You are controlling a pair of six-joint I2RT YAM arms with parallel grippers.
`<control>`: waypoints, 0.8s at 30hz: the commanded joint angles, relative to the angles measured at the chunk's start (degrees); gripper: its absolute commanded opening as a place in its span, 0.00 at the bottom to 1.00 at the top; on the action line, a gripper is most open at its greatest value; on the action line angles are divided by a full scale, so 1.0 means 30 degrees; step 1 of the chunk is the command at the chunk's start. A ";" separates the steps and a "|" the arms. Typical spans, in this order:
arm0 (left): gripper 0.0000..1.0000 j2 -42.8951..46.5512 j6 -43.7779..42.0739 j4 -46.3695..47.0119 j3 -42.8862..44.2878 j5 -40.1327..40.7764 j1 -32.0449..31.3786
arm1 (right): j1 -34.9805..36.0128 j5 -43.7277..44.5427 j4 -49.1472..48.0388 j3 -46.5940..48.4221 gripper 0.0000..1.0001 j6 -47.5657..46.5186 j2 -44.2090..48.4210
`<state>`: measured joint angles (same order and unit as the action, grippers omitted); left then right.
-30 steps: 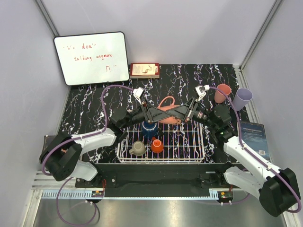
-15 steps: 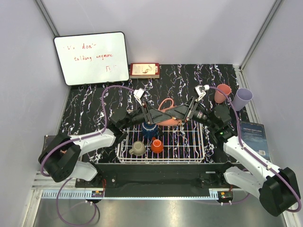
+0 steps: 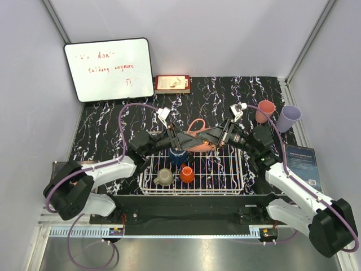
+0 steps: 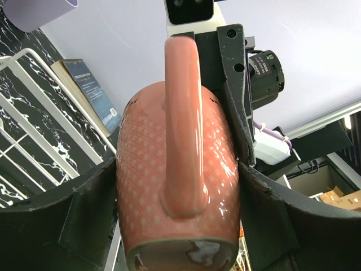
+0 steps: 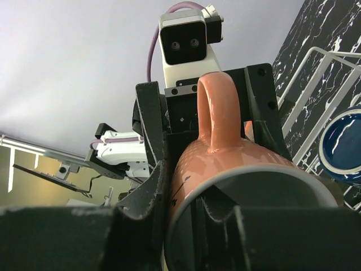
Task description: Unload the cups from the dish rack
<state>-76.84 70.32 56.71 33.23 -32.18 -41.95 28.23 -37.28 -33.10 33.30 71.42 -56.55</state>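
A pink dotted mug (image 3: 198, 140) with a handle hangs on its side above the back of the white dish rack (image 3: 223, 169). My left gripper (image 3: 189, 139) is shut around its body (image 4: 175, 169), one finger on each side. My right gripper (image 3: 214, 135) is shut on the mug's wall (image 5: 237, 164), one finger (image 5: 149, 197) outside the rim and the other inside. In the rack sit a dark blue mug (image 3: 178, 156), a beige mug (image 3: 164, 177) and an orange cup (image 3: 187, 174). A salmon cup (image 3: 265, 110) and a lavender tumbler (image 3: 289, 117) stand on the table at the back right.
A whiteboard (image 3: 109, 69) leans at the back left, with a flat box (image 3: 172, 84) beside it. A dark blue book (image 3: 302, 161) lies at the right edge. Walls close in both sides of the marbled black table (image 3: 107, 135).
My right gripper's jaws have closed on the mug's wall. Both grippers and the mug have barely moved.
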 commanded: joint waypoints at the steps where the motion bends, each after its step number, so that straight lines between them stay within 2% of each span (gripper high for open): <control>1: 0.00 0.1032 0.0084 0.1050 -0.0180 -0.1166 -0.0459 | -0.0122 0.1147 -0.1739 0.0238 0.00 -0.0779 0.0189; 3: 0.01 0.1265 -0.0354 -0.0060 -0.0005 -0.1021 -0.0459 | -0.0122 0.1146 -0.1652 0.0209 0.00 -0.0808 0.0335; 4: 0.18 0.1325 -0.0820 -0.0616 0.0373 -0.1020 -0.0459 | -0.0093 0.1175 -0.1564 0.0209 0.00 -0.0866 0.0452; 6: 0.44 0.1647 -0.1378 -0.2490 0.0785 -0.0875 -0.0459 | -0.0093 0.1292 -0.1039 0.0296 0.00 -0.1041 0.0889; 7: 0.79 0.1764 -0.1961 -0.3250 0.1019 -0.0728 -0.0430 | -0.0093 0.1351 -0.0804 0.0326 0.00 -0.1303 0.1067; 9: 0.95 0.2057 -0.2550 -0.5886 0.1839 -0.0232 -0.0430 | -0.0093 0.1410 0.0219 0.0676 0.00 -0.1743 0.1623; 10: 0.99 0.2116 -0.3220 -0.7722 0.2074 -0.0026 -0.0429 | -0.0093 0.1468 0.1065 0.0968 0.00 -0.2209 0.1828; 13: 0.99 0.2321 -0.4367 -1.1210 0.3217 0.0852 -0.0429 | -0.0093 0.1819 0.2677 0.1466 0.00 -0.3120 0.2561; 18: 0.99 0.3433 -0.4897 -1.3567 0.3396 0.3312 -0.0371 | -0.0093 0.2755 0.4584 0.2053 0.00 -0.4435 0.3411; 21: 0.99 0.4224 -0.4984 -1.5556 0.3598 0.5068 -0.0225 | -0.0093 0.5064 0.8269 0.3368 0.00 -0.6625 0.3967; 22: 0.99 0.4748 -0.5130 -1.6926 0.3687 0.5596 -0.0195 | -0.0093 0.7247 1.0977 0.4678 0.00 -0.7363 0.3998; 24: 0.99 0.5336 -0.5335 -1.8252 0.3892 0.7323 -0.0195 | -0.0122 0.9688 1.4126 0.6207 0.00 -0.9640 0.3473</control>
<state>-64.95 56.88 12.80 41.80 -20.78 -42.92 28.08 -24.51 -4.89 40.12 55.37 -47.22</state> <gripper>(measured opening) 0.987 0.231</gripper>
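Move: The salmon mug sits between the two grippers: its middle is about 2 cm right of the left hand and 4 cm left of the right hand, which already pinches its rim. From the right hand, the pink cup marking the likely set-down side stands about 22 cm ahead, 29 cm right and 22 cm lower; the purple cup is about 19 cm ahead and 40 cm right. The blue mug sits in the rack about 3 cm ahead of the left hand, 6 cm left and 17 cm below. The left fingers let go of the salmon mug, opening wide, then that hand sinks about 3 cm and draws left some 2 cm, tipping its fingers down about 20 degrees. The right hand keeps its pinch on the rim and carries the mug right about 3 cm and slightly forward, towards the pink and purple cups, turning clockwise and dipping its fingertips. ##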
